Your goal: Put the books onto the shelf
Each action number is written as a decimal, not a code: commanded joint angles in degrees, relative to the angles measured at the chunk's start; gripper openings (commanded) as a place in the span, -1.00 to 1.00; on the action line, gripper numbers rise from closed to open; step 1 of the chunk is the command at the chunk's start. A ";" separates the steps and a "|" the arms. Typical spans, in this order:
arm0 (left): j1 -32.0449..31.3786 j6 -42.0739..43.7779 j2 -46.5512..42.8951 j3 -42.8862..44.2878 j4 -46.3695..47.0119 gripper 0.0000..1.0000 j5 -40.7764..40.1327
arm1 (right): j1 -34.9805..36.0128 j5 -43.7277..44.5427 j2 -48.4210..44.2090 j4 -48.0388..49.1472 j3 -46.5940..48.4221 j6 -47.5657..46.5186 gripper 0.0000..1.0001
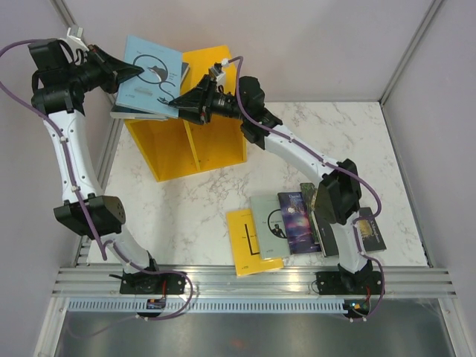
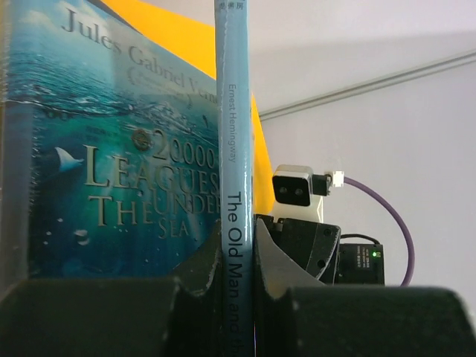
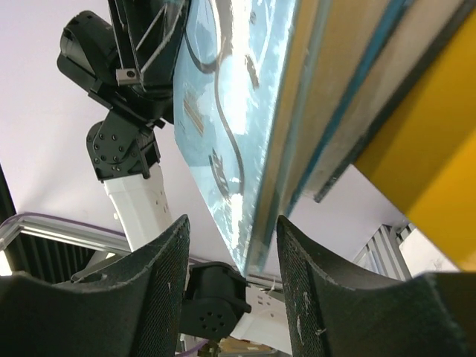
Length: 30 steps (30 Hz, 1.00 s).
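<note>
A light blue book with a black swirl (image 1: 152,74) lies tilted on other books over the left end of the yellow shelf (image 1: 190,145). My left gripper (image 1: 134,72) is shut on its spine (image 2: 234,186); the fingers (image 2: 286,271) press both sides. Behind it shows a dark blue sea-cover book (image 2: 111,163). My right gripper (image 1: 181,104) is open at the book's near corner (image 3: 256,223), which sits between its fingers (image 3: 312,282) without touching them. Beneath the light blue cover (image 3: 238,97) are the edges of other books, then the yellow shelf (image 3: 431,149).
On the marble table near the right arm's base lie a yellow book (image 1: 251,242), a grey-green one (image 1: 268,223), a purple galaxy one (image 1: 299,222) and a dark one with gold (image 1: 370,230). Grey walls close in the left, back and right.
</note>
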 commanded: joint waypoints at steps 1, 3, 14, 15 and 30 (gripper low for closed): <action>1.07 2.29 2.30 3.63 0.85 -0.95 -1.91 | -0.69 -2.09 -3.89 3.70 -0.93 -1.00 0.08; 1.25 2.64 3.18 3.98 0.50 -0.95 -2.79 | -1.13 -2.18 -4.16 3.79 -1.63 -1.09 0.07; 3.70 2.99 5.20 3.81 -0.73 0.11 -4.99 | -3.15 -3.85 -3.98 4.05 -3.30 -1.18 0.04; 3.79 3.08 5.12 3.81 -0.99 0.23 -5.60 | -3.50 -4.03 -3.81 4.05 -3.30 -1.27 0.03; 6.08 6.07 1.51 -0.67 -4.07 0.61 -10.61 | -9.39 -0.70 3.57 5.74 9.86 1.29 -0.55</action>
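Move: Some 5 cm to the right of the left hand, 1 cm back and 4 cm below it is the middle of the 20,000 Leagues book, top of the stack this light-blue book goes onto; the bare right part of the yellow shelf's top lies about 20 cm right, level fore and aft, 8 cm lower. From the half-open right hand, the 20,000 Leagues book is roughly 6 cm left, 6 cm ahead, 3 cm lower. Lowering the tilted Old Man and the Sea onto the stack, the left hand, still pinching its spine edge, eases down and forward a centimetre or so, then spreads its fingers wide and draws about 7 cm left, turning counter-clockwise. The right hand slides right and forward away from the book's near right corner, some 8 cm in all, finally rising and partly closing. ##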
